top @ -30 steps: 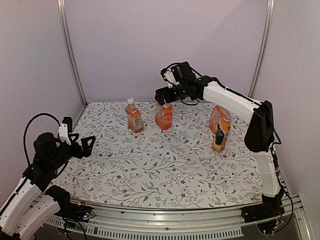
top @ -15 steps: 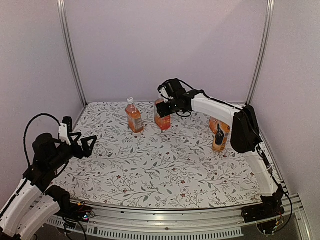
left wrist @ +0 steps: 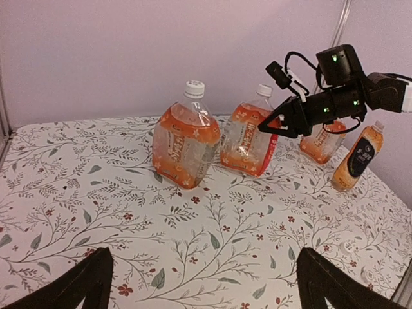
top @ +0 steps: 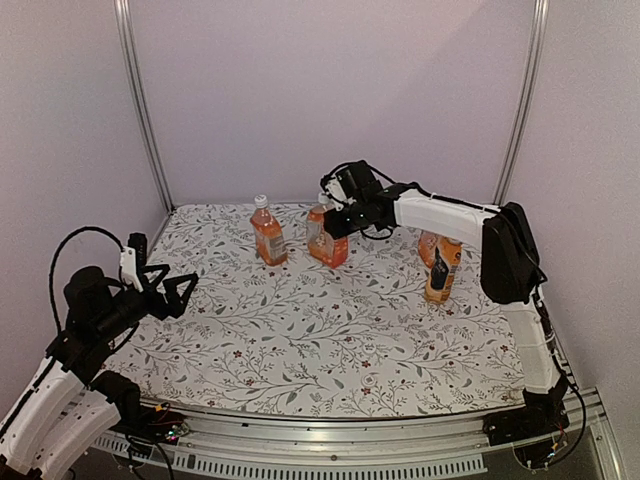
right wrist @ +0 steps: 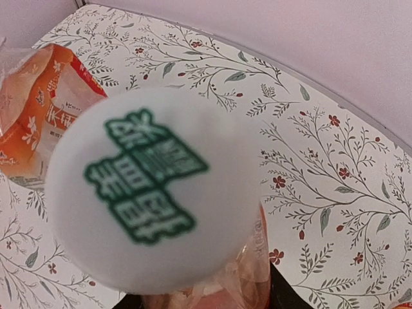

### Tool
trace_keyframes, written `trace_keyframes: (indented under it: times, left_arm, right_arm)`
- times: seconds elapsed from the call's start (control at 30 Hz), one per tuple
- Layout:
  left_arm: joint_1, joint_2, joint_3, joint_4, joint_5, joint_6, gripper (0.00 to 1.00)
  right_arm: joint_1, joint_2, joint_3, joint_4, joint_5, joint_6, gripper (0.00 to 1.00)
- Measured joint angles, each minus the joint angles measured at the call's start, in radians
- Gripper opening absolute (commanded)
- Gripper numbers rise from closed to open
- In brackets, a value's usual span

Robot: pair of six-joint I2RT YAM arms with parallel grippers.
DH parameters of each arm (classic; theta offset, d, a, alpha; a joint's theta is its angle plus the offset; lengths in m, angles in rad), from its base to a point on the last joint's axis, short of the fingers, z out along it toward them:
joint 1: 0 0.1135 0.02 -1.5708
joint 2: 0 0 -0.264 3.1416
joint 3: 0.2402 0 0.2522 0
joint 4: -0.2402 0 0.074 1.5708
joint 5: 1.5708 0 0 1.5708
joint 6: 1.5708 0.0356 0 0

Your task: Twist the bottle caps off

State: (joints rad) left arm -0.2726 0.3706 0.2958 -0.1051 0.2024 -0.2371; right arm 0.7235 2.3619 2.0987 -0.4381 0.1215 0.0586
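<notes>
Four orange-drink bottles stand at the back of the table. The left bottle (top: pixel 268 238) has a white cap (left wrist: pixel 194 88). The middle bottle (top: pixel 327 243) stands upright, and my right gripper (top: pixel 333 222) is shut round its shoulder just below its cap (right wrist: pixel 151 196), which is white with green print and fills the right wrist view. A black-labelled bottle (top: pixel 443 270) with its cap (left wrist: pixel 380 126) stands at the right, in front of a fourth bottle (left wrist: pixel 320 143) whose cap is hidden. My left gripper (top: pixel 172 290) hovers open at the near left, far from the bottles.
The table has a floral cloth (top: pixel 330 340). Metal frame posts (top: pixel 140 110) rise at the back corners, with pale walls behind and at the sides. My right arm (top: pixel 450 210) stretches across the back right above the two right-hand bottles.
My right gripper came down from above the middle bottle and closed on its upper part, and the bottle still stands upright. The left arm has hardly moved.
</notes>
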Motion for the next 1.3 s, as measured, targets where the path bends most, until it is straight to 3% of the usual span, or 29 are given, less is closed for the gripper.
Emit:
trace_keyframes:
  times: [0.3, 0.5, 0.63, 0.87, 0.93, 1.1, 1.2, 1.3]
  left_arm:
    - [-0.003, 0.028, 0.065, 0.000, 0.286, 0.033, 0.92]
    - [-0.135, 0.151, 0.290, -0.106, 0.478, 0.205, 0.96]
    - [-0.269, 0.280, 0.466, -0.250, 0.545, 0.343, 0.97]
    - [-0.320, 0.402, 0.594, -0.360, 0.572, 0.460, 0.93]
    - [-0.345, 0.420, 0.597, -0.375, 0.572, 0.471, 0.86]
    - [-0.421, 0.451, 0.602, -0.384, 0.548, 0.459, 0.58]
    - [-0.428, 0.456, 0.612, -0.368, 0.531, 0.445, 0.48]
    - [-0.430, 0.455, 0.619, -0.351, 0.525, 0.436, 0.37]
  right_arm:
    - [0.042, -0.422, -0.301, -0.047, -0.163, -0.132, 0.32]
    - [0.238, -0.689, -0.364, -0.048, -0.308, -0.249, 0.32]
    - [0.380, -0.729, -0.364, -0.053, -0.373, -0.306, 0.32]
    - [0.466, -0.726, -0.365, -0.082, -0.402, -0.355, 0.28]
    - [0.475, -0.726, -0.365, -0.075, -0.404, -0.355, 0.28]
    - [0.481, -0.721, -0.365, -0.039, -0.407, -0.349, 0.29]
    - [0.481, -0.717, -0.365, -0.021, -0.400, -0.344, 0.29]
    - [0.481, -0.717, -0.367, -0.003, -0.391, -0.332, 0.38]
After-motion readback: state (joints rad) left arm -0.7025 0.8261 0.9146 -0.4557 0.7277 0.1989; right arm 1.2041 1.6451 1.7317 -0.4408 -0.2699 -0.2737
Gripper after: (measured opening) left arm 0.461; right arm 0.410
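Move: The right hand already grips the middle tea bottle near its neck, the bottle's middle about 4 cm below; the open left gripper waits some 26 cm back, 26 cm left and 7 cm higher. The left tea bottle stands 12 cm left of the right hand, level with it; the juice bottle 21 cm right and 7 cm back. From the left hand, the middle bottle is about 26 cm ahead, 26 cm right and 11 cm lower. Right hand carries the middle bottle 35 cm back and up; left swings rightward, turning clockwise, and pinches its body. ##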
